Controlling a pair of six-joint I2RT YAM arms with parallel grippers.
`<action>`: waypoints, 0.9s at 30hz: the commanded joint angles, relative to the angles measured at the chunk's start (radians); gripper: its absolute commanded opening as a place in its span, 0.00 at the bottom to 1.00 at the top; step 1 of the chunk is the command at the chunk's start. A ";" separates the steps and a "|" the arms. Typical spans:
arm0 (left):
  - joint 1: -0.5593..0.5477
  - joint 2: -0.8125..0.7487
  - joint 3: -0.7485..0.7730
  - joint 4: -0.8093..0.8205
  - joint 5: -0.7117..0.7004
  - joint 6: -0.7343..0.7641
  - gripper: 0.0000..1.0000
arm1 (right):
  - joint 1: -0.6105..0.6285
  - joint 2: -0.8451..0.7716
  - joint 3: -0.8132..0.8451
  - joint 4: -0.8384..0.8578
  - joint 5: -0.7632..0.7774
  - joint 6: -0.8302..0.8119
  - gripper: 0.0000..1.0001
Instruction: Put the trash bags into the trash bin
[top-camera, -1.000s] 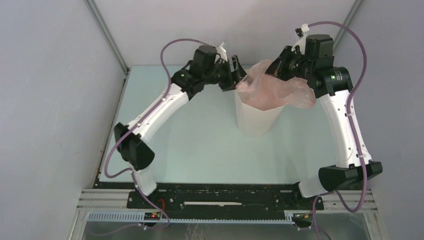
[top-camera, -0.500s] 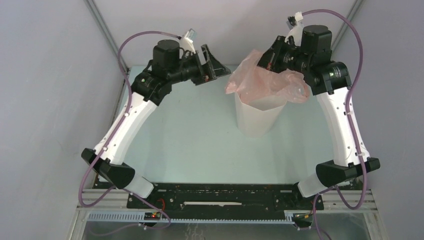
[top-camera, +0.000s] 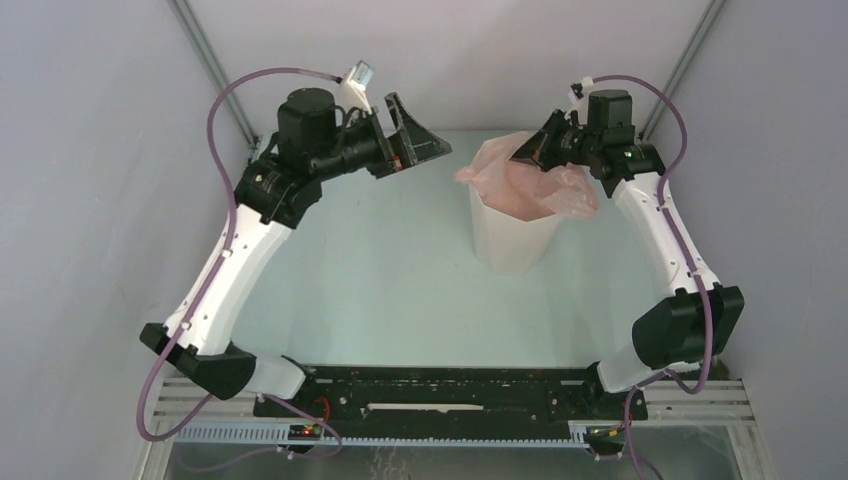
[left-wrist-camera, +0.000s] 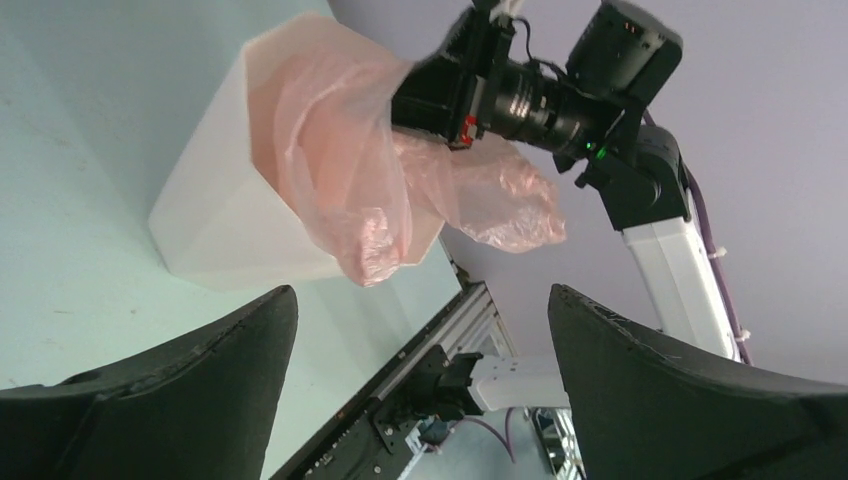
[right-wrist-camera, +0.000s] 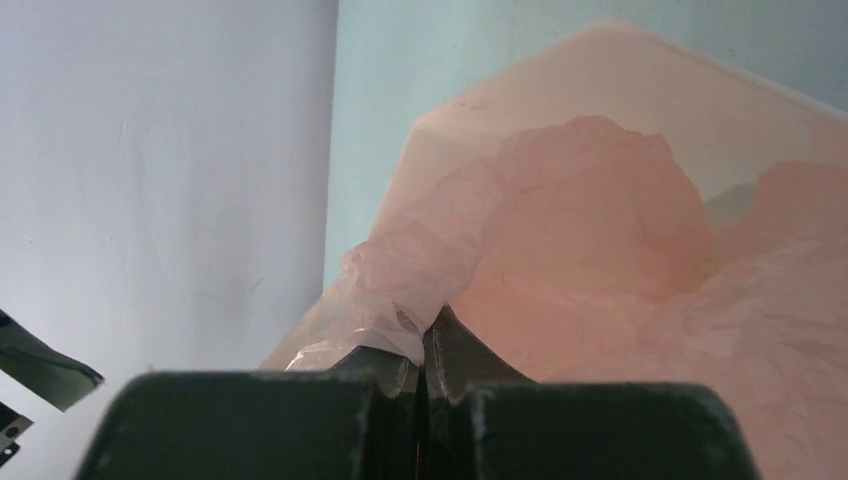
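Note:
The white faceted trash bin (top-camera: 512, 238) stands upright right of the table's middle. A pale-pink trash bag (top-camera: 528, 182) fills its mouth and hangs over the rim on both sides. My right gripper (top-camera: 528, 150) hovers at the bin's far right rim, shut on a pinch of the bag (right-wrist-camera: 400, 300). In the right wrist view the film bunches at the fingertips (right-wrist-camera: 445, 340) above the bin's opening (right-wrist-camera: 700, 110). My left gripper (top-camera: 420, 135) is open and empty, raised well left of the bin (left-wrist-camera: 215, 215). The left wrist view shows the bag (left-wrist-camera: 340, 170) draped over the rim.
Grey walls close in the pale green table (top-camera: 380, 280) on the left, back and right. A black rail (top-camera: 440, 395) runs along the near edge between the two arm bases.
My left gripper opened the rest of the way and drew back up and to the left. The right gripper kept its hold and lowered toward the bin, and the bag settled lower on it.

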 joint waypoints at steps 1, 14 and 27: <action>-0.065 0.058 -0.007 0.007 0.015 -0.040 1.00 | 0.017 0.002 0.038 0.076 -0.032 0.011 0.00; -0.122 0.249 0.097 -0.026 0.076 -0.147 0.73 | 0.058 -0.020 0.096 -0.037 0.054 -0.114 0.00; -0.049 0.260 0.131 -0.070 -0.014 -0.025 0.10 | 0.174 -0.086 0.379 -0.576 0.364 -0.413 0.74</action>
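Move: Roughly 9 cm to the right of the open left hand, 3 cm ahead and 11 cm below it, hangs the near-left corner of the trash bag; the trash bin's opening lies some 11 cm ahead of that hand, 17 cm right and 20 cm down. The right hand, still pinching the bag's far edge, has the bin's opening about 8 cm beneath, level front to back and 1 cm left; from it the loose corner is 7 cm back and 8 cm left. Dropping about 10 cm while swinging some 8 cm to the right towards the bin, the left hand tips down around 20 degrees, shuts its fingers on the bag's loose corner, then eases slightly left and forward. The right hand almost holds still, then opens, lets go of the far edge and backs off up and towards the base, about 5 cm up, rolling as it goes. ##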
